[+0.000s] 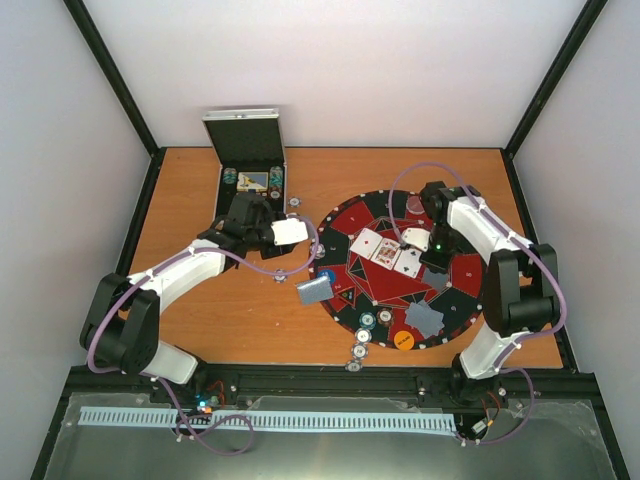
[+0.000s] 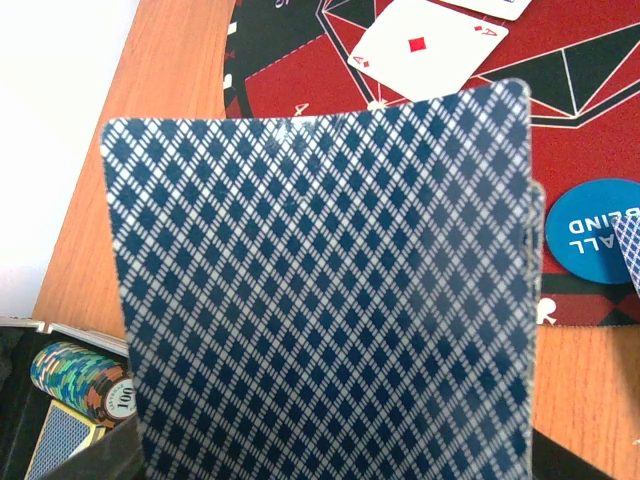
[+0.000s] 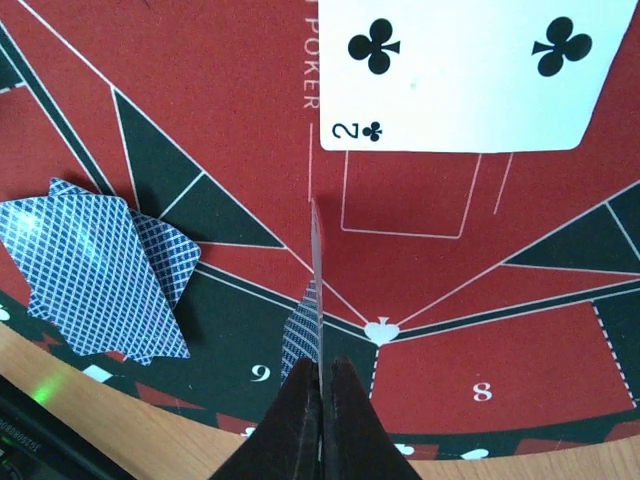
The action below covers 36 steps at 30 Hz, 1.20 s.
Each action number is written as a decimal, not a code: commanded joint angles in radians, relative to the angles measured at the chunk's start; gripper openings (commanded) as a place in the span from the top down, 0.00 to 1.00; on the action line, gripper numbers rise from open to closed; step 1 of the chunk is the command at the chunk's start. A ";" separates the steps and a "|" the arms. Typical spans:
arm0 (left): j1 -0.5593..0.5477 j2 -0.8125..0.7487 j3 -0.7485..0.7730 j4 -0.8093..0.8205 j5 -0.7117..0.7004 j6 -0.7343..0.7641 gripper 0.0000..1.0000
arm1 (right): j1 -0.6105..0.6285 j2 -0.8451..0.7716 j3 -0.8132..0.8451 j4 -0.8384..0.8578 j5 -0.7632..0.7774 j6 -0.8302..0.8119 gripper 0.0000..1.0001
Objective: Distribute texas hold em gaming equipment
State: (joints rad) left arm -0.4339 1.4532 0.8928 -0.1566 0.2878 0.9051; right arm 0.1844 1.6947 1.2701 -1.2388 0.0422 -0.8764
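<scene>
My left gripper holds a deck of playing cards, whose blue diamond-patterned back fills the left wrist view and hides the jaws. It hovers at the left rim of the round poker mat. My right gripper is shut on a single card, held edge-on above the mat. Face-up cards lie in a row at the mat's centre, among them the ace of diamonds and the two of clubs. Several face-down cards lie near seat nine. A blue disc and an orange disc lie on the mat.
An open case with chip stacks stands at the back left. Poker chips lie on the mat's near rim, and more chips lie on the wooden table beside it. Another face-down pile overhangs the mat's left edge.
</scene>
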 commanded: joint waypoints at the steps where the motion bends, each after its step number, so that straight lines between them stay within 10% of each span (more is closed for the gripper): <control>1: 0.007 -0.012 0.040 0.026 0.011 0.016 0.47 | -0.013 0.018 -0.032 0.025 0.021 -0.041 0.97; 36: 0.007 0.036 0.087 0.032 0.010 0.023 0.48 | -0.101 0.119 -0.050 0.357 -0.021 -0.159 0.97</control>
State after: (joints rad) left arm -0.4339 1.4822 0.9321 -0.1482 0.2871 0.9092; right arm 0.0902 1.8046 1.1873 -0.9138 0.0532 -1.0142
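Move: The right hand holds a card on edge, blue back showing; its spot, at the row's open end beside the two of clubs, lies some 8 cm below, 1 cm ahead and 2 cm right. The two of clubs is about 4 cm ahead and 5 cm left, the king 7 cm ahead and 11 cm left; the face-down pile lies 10 cm straight back. From the left hand, the spot is some 42 cm right and 7 cm back. Right hand sinks about 5 cm while pushing 5 cm forward, slightly right, pressing the still-pinched card onto the mat. ##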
